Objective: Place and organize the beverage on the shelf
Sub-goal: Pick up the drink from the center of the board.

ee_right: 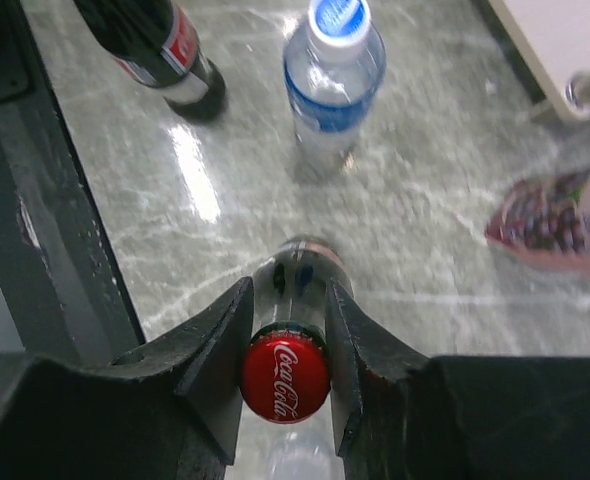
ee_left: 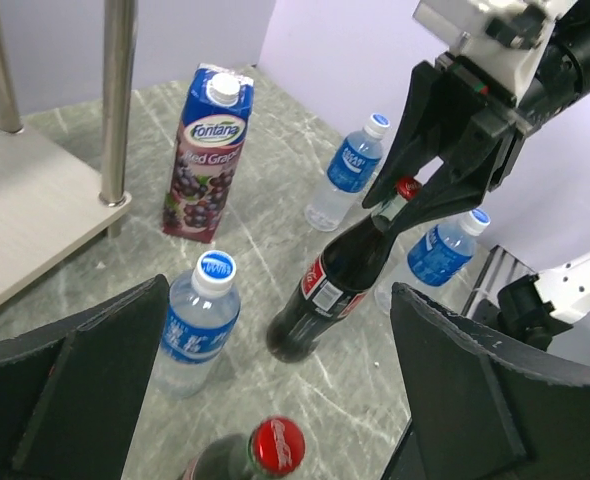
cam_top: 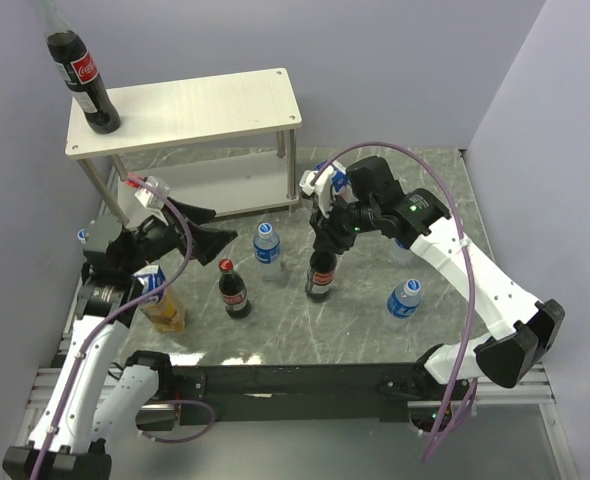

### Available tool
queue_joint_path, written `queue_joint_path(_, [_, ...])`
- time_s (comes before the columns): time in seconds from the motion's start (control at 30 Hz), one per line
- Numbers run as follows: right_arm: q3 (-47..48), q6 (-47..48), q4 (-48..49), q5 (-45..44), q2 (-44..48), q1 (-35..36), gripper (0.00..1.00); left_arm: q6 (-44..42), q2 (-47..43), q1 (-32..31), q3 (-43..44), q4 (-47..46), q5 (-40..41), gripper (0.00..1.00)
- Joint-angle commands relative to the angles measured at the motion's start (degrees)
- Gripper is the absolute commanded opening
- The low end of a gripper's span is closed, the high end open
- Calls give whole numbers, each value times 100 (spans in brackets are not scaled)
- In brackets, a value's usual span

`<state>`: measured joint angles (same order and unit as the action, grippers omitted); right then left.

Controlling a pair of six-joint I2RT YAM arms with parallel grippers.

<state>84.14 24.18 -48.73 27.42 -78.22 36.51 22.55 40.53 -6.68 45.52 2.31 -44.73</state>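
The shelf (cam_top: 205,105) stands at the back left, with one cola bottle (cam_top: 87,85) on its top board. My right gripper (cam_top: 327,240) is shut on the neck of a second cola bottle (cam_top: 321,278), just under the red cap (ee_right: 285,378). That bottle leans, with its base at or near the table (ee_left: 320,290). My left gripper (cam_top: 207,228) is open and empty, above a third cola bottle (cam_top: 235,292) whose cap (ee_left: 275,445) shows low between its jaws. A water bottle (cam_top: 266,243) stands between the two cola bottles. The purple carton (ee_left: 210,150) stands by a shelf leg.
The yellow carton (cam_top: 162,303) stands under my left arm. Further water bottles stand at the right (cam_top: 405,298), at the left edge (cam_top: 83,236) and behind the held bottle (ee_left: 350,170). The shelf's lower board (ee_left: 25,210) and silver leg (ee_left: 118,100) are near my left gripper.
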Motion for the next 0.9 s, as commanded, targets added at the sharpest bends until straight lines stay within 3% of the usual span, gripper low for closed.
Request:
queue_joint_path(0.0, [673,-185,39,-369,333,-56,0,260,278,-201,404,-600,-54,97])
queue_joint_path(0.27, [1447,-573,-75,-518,324,-355,0,-654,1131,-1966,1319,-274,1290,96])
queue_joint_path(0.57, [1307,-757,232,-747,544,-671,0,-1849,1949,-4022,1135,-1118,2853,96])
queue_joint_path(0.67, [1613,-792,136,-756,518,-785,0,-2192,2475,-4568,1152,-1407,3503,96])
queue_joint_path(0.87, [2141,-880,-145,-738,430,-918,0,-2500,3275,-4983,1258,-1961,4042,99])
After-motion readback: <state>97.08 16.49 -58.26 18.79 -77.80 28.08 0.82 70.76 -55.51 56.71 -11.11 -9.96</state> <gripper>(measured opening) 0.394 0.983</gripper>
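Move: The tall cola bottle, its cap already in the right gripper's fingers, has its middle about 11 cm straight below that hand. From the left gripper it stands some 22 cm to the right, 1 cm ahead and 18 cm lower. The middle water bottle is about 10 cm right of the left hand and 9 cm ahead, the small cola about 2 cm right and 2 cm back, both some 20 cm below. The grape carton stands 20 cm beyond the tall cola, 1 cm to its right. Keep the right fingers shut on the cap and lift the tall cola about 6 cm while carrying it right and a little forward, turning that wrist some 20 degrees clockwise. Meanwhile sweep the open left gripper right by about 20 cm towards the bottle, first rising a little, then sinking below its starting height, rolling its left side up and easing its fingertips upward and clockwise. ##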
